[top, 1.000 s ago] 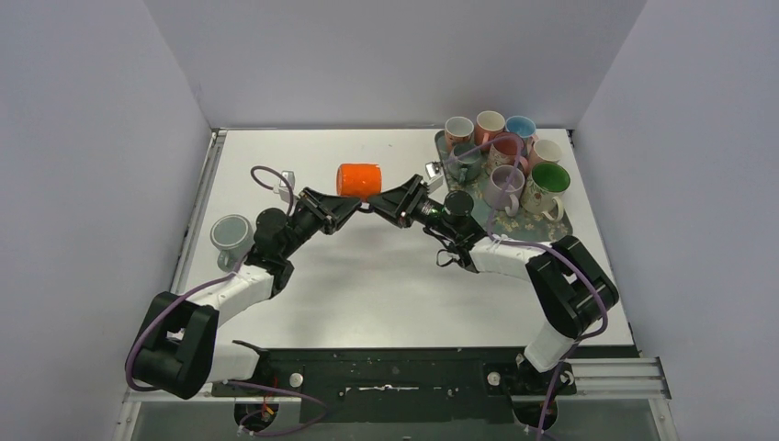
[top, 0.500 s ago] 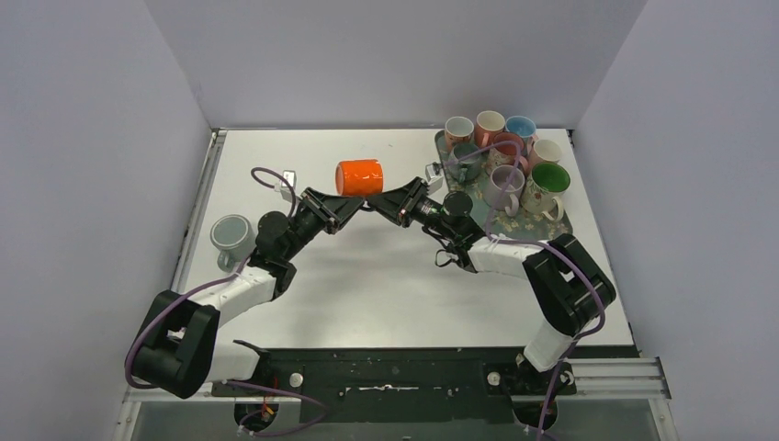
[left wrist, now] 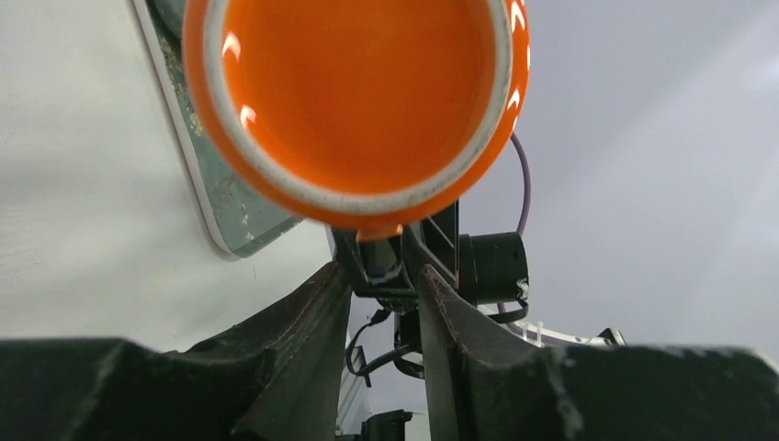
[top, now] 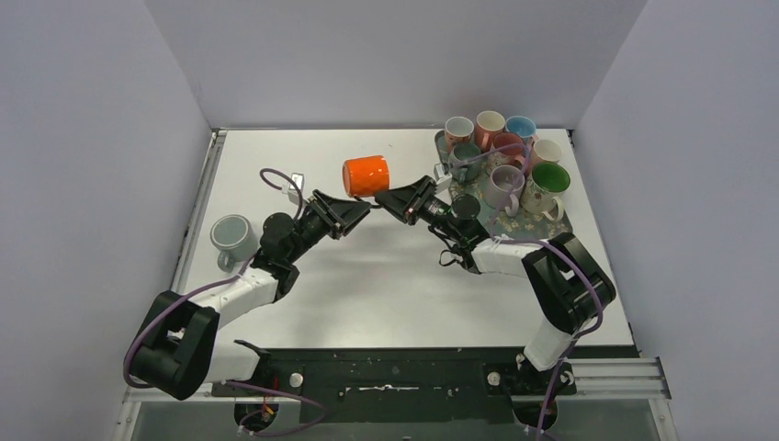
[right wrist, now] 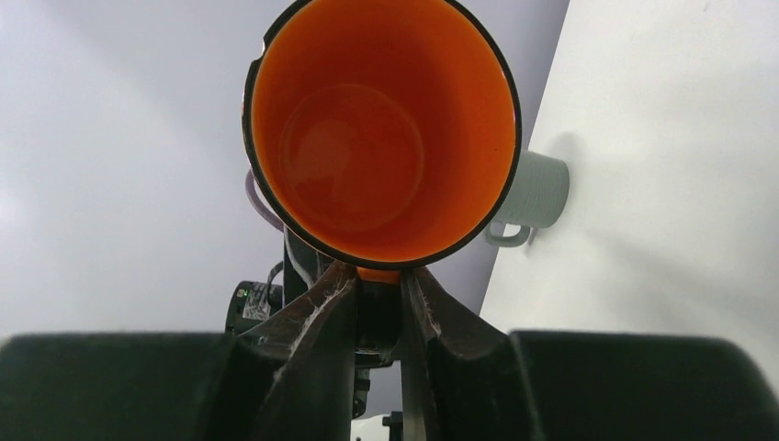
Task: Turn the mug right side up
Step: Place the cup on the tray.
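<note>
The orange mug (top: pixel 366 175) hangs in the air on its side above the table's middle. Its base (left wrist: pixel 358 101) faces my left wrist camera and its open mouth (right wrist: pixel 381 129) faces the right one. My right gripper (top: pixel 386 197) comes in from the right. Its tips (right wrist: pixel 377 274) are shut on the mug's orange handle just under the rim. My left gripper (top: pixel 364 207) sits below the mug from the left. Its fingers (left wrist: pixel 381 271) stand slightly open, with the handle stub above their tips and the right gripper's black tip showing in the gap.
A grey mug (top: pixel 230 235) stands upright near the table's left edge, also visible as the grey mug (right wrist: pixel 537 193) in the right wrist view. A tray (top: pixel 554 226) at the back right holds several upright mugs, among them a green-lined one (top: pixel 549 177).
The right gripper has closed on the mug's handle. The left gripper's jaws have parted a little. The mug and both grippers have shifted slightly right, and the mug has tilted.
</note>
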Available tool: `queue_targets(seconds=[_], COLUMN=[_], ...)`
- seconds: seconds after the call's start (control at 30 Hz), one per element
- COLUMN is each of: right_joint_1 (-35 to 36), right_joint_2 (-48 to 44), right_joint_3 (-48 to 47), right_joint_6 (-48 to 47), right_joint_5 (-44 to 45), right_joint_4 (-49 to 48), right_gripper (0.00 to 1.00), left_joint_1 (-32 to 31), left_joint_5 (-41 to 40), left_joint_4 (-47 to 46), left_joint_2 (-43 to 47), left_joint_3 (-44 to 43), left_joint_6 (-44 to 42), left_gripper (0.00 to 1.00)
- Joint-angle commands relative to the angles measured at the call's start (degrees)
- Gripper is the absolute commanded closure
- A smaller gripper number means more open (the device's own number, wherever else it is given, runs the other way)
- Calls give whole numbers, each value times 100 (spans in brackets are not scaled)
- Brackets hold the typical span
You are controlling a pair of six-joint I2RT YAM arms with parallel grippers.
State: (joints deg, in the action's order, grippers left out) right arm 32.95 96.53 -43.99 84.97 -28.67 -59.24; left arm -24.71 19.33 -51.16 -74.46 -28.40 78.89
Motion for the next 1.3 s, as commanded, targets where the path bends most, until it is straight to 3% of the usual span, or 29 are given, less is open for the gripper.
queue_targets(seconds=[0.0,0.23,0.37,0.4,0.43,0.47,0.5,0.63,0.8,1.0,1.13,1.27], right_joint_1=[-226,-499,-730,-801,-893,-987,-1081,-1511,-2105,-2755,-2895,-2899], right_joint_2=[-7,15,-159,-218,-275,-328,-387,-620,-1163,-2245,-2803,-2911], right_joint_3=[36,263,357,382,408,451,505,797,1075,1081,857,425], right_joint_6=[96,319,166,100,38,-23,-58,-225,-1030,-2802,-4032,-5157], right_joint_5=[230,193,124,86,34,-12,-56,-234,-468,-287,232,662], right_joint_4=[-1288,-1589,-1410,-1324,-1249,-1183,-1121,-889,115,2461,3843,5136], right_gripper=[100,100,100,100,100,100,100,100,100,100,100,100], left_joint_1=[-52,-51,-52,-45,-43,-36,-27,44,240,465,459,391], left_joint_5=[179,258,273,271,270,272,267,300,409,-266,-652,-829], left_joint_4=[3,159,722,898,1181,1437,1700,2582,3952,5788,6231,6089], left_joint_2=[61,-95,-21,9,32,48,58,103,208,465,640,809], left_joint_3=[-14,-100,-294,-346,-410,-492,-580,-930,-1564,-2361,-2462,-2207], left_joint_6=[-79,-156,-675,-840,-1030,-1226,-1442,-2221,-3528,-5323,-6169,-6274], left_gripper=[65,54,46,40,28,7,3,3,3,3,3,3])
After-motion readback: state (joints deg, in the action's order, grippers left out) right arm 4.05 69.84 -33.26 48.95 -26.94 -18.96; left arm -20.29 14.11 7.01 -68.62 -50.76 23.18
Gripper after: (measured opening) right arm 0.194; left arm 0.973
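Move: The right hand already has the orange mug by its handle; the free front-left part of the tray lies about 30 cm to its right, 7 cm ahead and 25 cm below. From that hand, the lilac mug stands roughly 35 cm right and 18 cm ahead, the green-lined mug 46 cm right and 18 cm ahead, the dark teal mug 24 cm right and 27 cm ahead. From the left hand, that tray spot is some 36 cm right, 8 cm ahead and as far below. Rightward towards the tray the right hand carries the orange mug by its handle, some 21 cm, sinking about 7 cm, turning clockwise and tipping its left-pointing fingers down by some 30 degrees. The left hand, already off the handle, sinks about 5 cm while opening wide, then draws away left, its fingers rolling down towards the table. ##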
